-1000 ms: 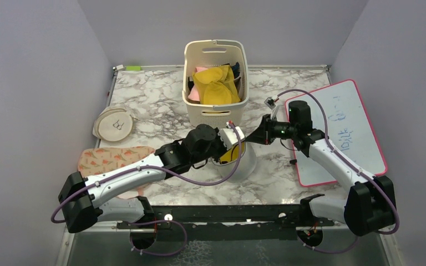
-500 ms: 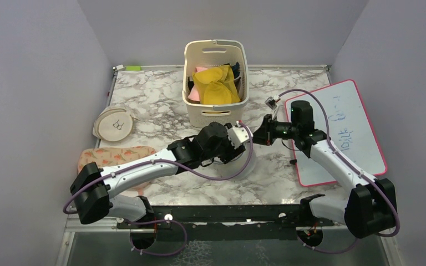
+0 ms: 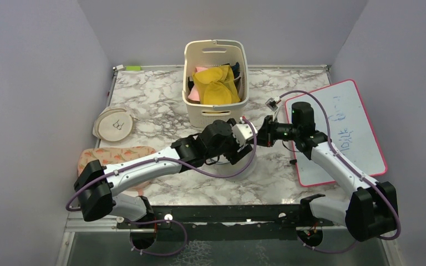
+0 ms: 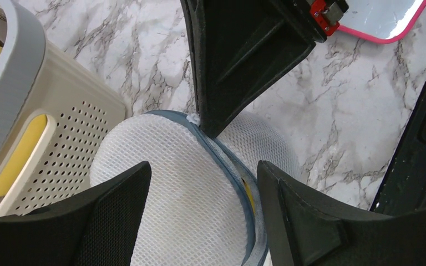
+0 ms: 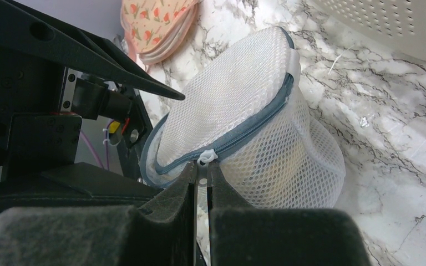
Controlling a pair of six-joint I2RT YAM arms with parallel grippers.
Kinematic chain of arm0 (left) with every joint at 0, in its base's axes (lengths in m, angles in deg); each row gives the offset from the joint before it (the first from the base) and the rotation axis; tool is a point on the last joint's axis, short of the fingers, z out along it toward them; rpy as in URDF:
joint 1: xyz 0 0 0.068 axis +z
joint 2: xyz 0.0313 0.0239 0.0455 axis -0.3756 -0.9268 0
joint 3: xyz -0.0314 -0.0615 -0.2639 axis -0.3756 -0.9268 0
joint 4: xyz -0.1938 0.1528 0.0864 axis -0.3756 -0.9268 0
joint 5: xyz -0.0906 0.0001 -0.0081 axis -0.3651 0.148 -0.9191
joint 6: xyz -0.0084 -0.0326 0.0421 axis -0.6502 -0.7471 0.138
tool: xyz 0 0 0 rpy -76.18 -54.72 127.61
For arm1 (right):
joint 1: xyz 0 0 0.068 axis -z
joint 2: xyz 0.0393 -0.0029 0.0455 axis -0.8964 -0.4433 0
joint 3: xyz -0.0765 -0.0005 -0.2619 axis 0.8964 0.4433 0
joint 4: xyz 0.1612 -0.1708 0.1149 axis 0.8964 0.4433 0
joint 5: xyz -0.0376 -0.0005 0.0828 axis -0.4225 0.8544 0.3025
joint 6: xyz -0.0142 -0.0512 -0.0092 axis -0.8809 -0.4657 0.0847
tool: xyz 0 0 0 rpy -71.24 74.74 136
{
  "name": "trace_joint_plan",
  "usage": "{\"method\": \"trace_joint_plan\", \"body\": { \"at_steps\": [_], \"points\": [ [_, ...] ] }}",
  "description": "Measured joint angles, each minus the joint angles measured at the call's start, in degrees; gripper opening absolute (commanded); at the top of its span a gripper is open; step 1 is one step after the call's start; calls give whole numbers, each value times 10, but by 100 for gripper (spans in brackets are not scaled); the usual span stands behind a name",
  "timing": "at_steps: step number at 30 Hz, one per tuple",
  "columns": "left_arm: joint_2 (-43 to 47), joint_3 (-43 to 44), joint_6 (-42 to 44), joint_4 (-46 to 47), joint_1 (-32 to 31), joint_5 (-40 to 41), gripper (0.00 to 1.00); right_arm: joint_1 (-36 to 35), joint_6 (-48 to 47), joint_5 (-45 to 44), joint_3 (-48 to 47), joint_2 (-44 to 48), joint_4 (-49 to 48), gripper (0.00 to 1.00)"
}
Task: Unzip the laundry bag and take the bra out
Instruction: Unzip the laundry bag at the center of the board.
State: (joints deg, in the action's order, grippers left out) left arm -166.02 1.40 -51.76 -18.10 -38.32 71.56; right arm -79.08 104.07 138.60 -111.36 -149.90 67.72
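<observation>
The laundry bag (image 3: 248, 164) is a white mesh drum with a grey-blue zip trim, standing just in front of the basket. My left gripper (image 4: 202, 172) hovers open over its top panel (image 4: 172, 188), one finger on either side of the zip line. A thin yellow sliver shows through a short gap in the zip. My right gripper (image 5: 202, 169) is shut on the white zip pull (image 5: 206, 158) at the bag's rim; from above it (image 3: 259, 138) meets the bag from the right. The bra is hidden.
A cream slotted basket (image 3: 216, 113) with yellow and pink cloths stands right behind the bag. A beige round pouch (image 3: 114, 124) and a floral pad (image 3: 111, 158) lie to the left. A pink-framed whiteboard (image 3: 338, 130) lies to the right.
My left gripper has opened and shifted right, over the bag's top. The right gripper has stayed shut on the zip pull, barely moving.
</observation>
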Motion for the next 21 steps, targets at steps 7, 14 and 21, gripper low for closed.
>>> {"method": "trace_joint_plan", "body": {
  "at_steps": [7,14,21],
  "points": [
    [0,0,-17,7,-5,-3,66,0,0,4,1,0,-2,1],
    [-17,0,-28,16,-5,8,50,0,0,9,4,3,-6,1],
    [-42,0,-33,15,-5,37,34,0,0,9,8,5,-9,1]
  ]
}}
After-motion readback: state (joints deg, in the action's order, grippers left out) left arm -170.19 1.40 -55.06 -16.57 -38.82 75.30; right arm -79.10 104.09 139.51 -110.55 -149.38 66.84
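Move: Just below the left fingers, roughly 3 cm down and 1 cm ahead, and about 1 cm to the right, runs the laundry bag's open zip edge. The zipper pull, pinched by the right hand, is some 2 cm ahead of the left hand, 4 cm to its right and 3 cm lower. The basket's middle stands about 21 cm ahead and 9 cm left of the left hand, 3 cm lower. From the right hand, that zip edge lies about 3 cm left and 1 cm back, level. Hovering almost in place at first, the left hand then drops about 2.5 cm, easing 1 cm or so forward, onto the zip edge just behind the pull. As it sinks, its wide-open fingers close by roughly a third to straddle the bag's cloth; a firm grip isn't there yet. Nearly still, the right hand keeps the zipper pull pinched. ##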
